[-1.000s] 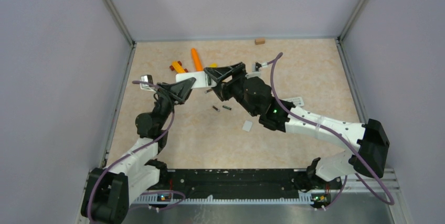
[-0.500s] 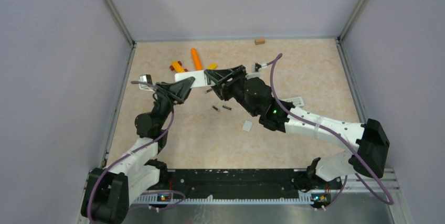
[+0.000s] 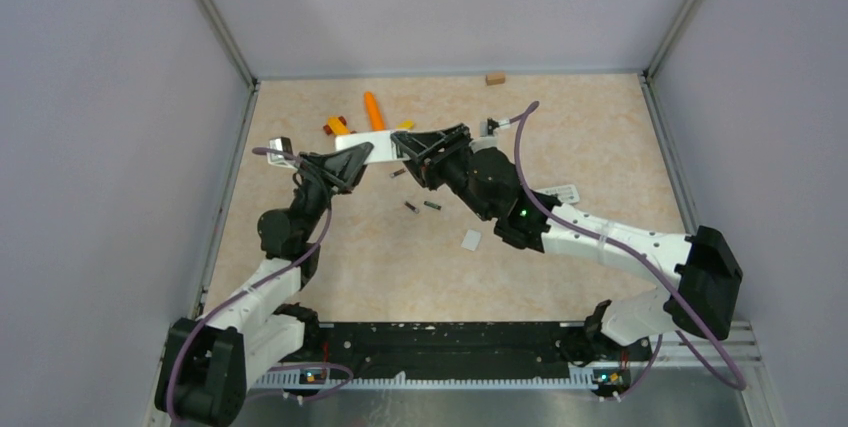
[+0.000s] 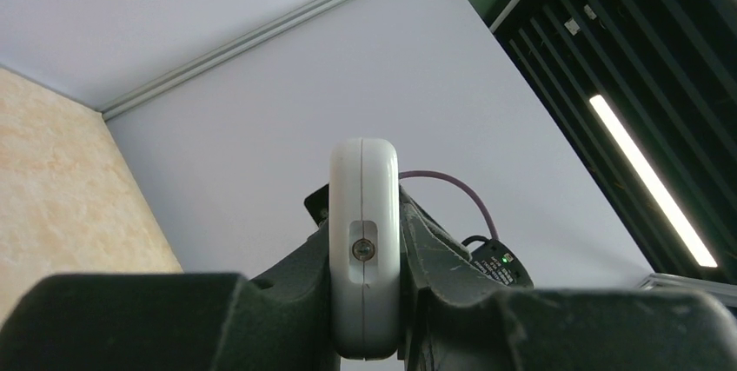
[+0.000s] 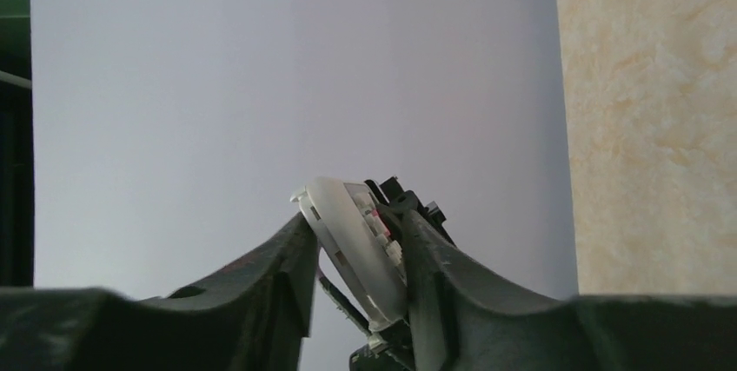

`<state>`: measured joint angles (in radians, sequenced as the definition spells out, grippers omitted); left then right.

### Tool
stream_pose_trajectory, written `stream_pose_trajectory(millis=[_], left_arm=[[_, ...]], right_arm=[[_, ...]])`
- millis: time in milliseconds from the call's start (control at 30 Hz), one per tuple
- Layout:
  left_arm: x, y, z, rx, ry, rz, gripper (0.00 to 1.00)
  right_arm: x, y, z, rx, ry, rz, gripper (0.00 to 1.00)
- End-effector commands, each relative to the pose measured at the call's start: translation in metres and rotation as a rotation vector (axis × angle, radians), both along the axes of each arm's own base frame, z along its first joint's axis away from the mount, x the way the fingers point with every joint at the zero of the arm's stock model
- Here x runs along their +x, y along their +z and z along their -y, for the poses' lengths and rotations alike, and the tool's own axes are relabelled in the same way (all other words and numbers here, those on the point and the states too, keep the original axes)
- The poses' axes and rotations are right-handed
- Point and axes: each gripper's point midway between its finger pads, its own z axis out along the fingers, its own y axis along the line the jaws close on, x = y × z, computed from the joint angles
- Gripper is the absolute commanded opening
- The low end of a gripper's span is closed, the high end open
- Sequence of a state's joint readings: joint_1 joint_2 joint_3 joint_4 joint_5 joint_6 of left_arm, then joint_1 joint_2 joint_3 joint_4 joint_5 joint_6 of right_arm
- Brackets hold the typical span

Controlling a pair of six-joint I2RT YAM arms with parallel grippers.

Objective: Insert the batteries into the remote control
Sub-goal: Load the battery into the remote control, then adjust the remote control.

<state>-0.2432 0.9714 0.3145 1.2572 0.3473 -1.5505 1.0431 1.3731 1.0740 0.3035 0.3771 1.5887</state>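
The white remote control is held up above the table between both arms. My left gripper is shut on its left end; the left wrist view shows the remote's narrow end face with a screw, pinched between the jaws of the left gripper. My right gripper grips the other end: in the right wrist view the remote sits tilted, button side against one finger, both fingers of the right gripper touching it. Three batteries lie on the table below: one under the remote, two nearer.
A small white cover piece lies near the right forearm. Orange blocks and a red-orange piece lie behind the remote. A wooden block sits at the back wall. A white ribbed piece lies just behind the right arm.
The right gripper's jaws have narrowed onto the remote's right end. Both grippers and the remote have stayed about where they were.
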Motion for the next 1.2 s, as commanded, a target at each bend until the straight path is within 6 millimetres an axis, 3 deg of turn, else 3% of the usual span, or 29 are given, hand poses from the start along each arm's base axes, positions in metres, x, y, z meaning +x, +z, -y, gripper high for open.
stream_pose_trajectory(millis=[0, 100, 167, 400, 567, 767, 933, 1167], left_arm=[[-0.008, 0.009, 0.013, 0.042, -0.084, 0.010, 0.00], [-0.007, 0.009, 0.012, 0.023, -0.086, -0.009, 0.00], [-0.005, 0.007, 0.010, 0.016, -0.079, -0.018, 0.00], [-0.006, 0.011, 0.009, -0.003, -0.084, -0.021, 0.00], [-0.007, 0.013, 0.015, 0.017, -0.125, -0.030, 0.00], [-0.012, 0.016, 0.035, 0.139, -0.226, 0.004, 0.00], [-0.017, 0.012, 0.052, 0.277, -0.336, 0.028, 0.00], [-0.022, 0.010, 0.058, 0.326, -0.394, 0.065, 0.00]], right_arm=[[-0.004, 0.034, 0.003, 0.065, 0.036, 0.087, 0.49], [-0.005, 0.037, 0.011, 0.058, 0.018, 0.113, 0.67], [-0.004, 0.039, 0.021, 0.062, -0.011, 0.130, 0.73], [0.001, 0.028, 0.051, 0.009, -0.031, 0.137, 0.69], [0.003, 0.020, 0.053, -0.093, 0.091, 0.248, 0.69], [-0.014, 0.007, 0.036, -0.342, 0.297, 0.471, 0.73], [-0.026, 0.012, 0.050, -0.427, 0.291, 0.634, 0.73], [-0.044, 0.015, 0.067, -0.459, 0.276, 0.757, 0.77]])
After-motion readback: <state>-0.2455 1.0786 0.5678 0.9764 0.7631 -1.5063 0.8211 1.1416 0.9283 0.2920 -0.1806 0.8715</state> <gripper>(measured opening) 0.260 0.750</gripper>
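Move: The right fingers are closed on the battery end of the remote, whose slot lies about 1 cm back of that hand point and level with it in height. From the left hand, which holds the remote farther along, the slot is some 6 cm to the right, level. Roughly 28 cm below the right hand are loose batteries: one 2 cm back and straight under it, one 1 cm back and 5 cm right, one 6 cm ahead and 3 cm left. The right fingers open wide and come free of the remote's battery end. That hand draws off about 5 cm to the right, then some 4 cm back with a small dip, rolling roughly 40 degrees about its own length and swinging counter-clockwise. The left hand keeps its grip, at first nearly still, then carries the remote 5 cm right after it, turning clockwise. ##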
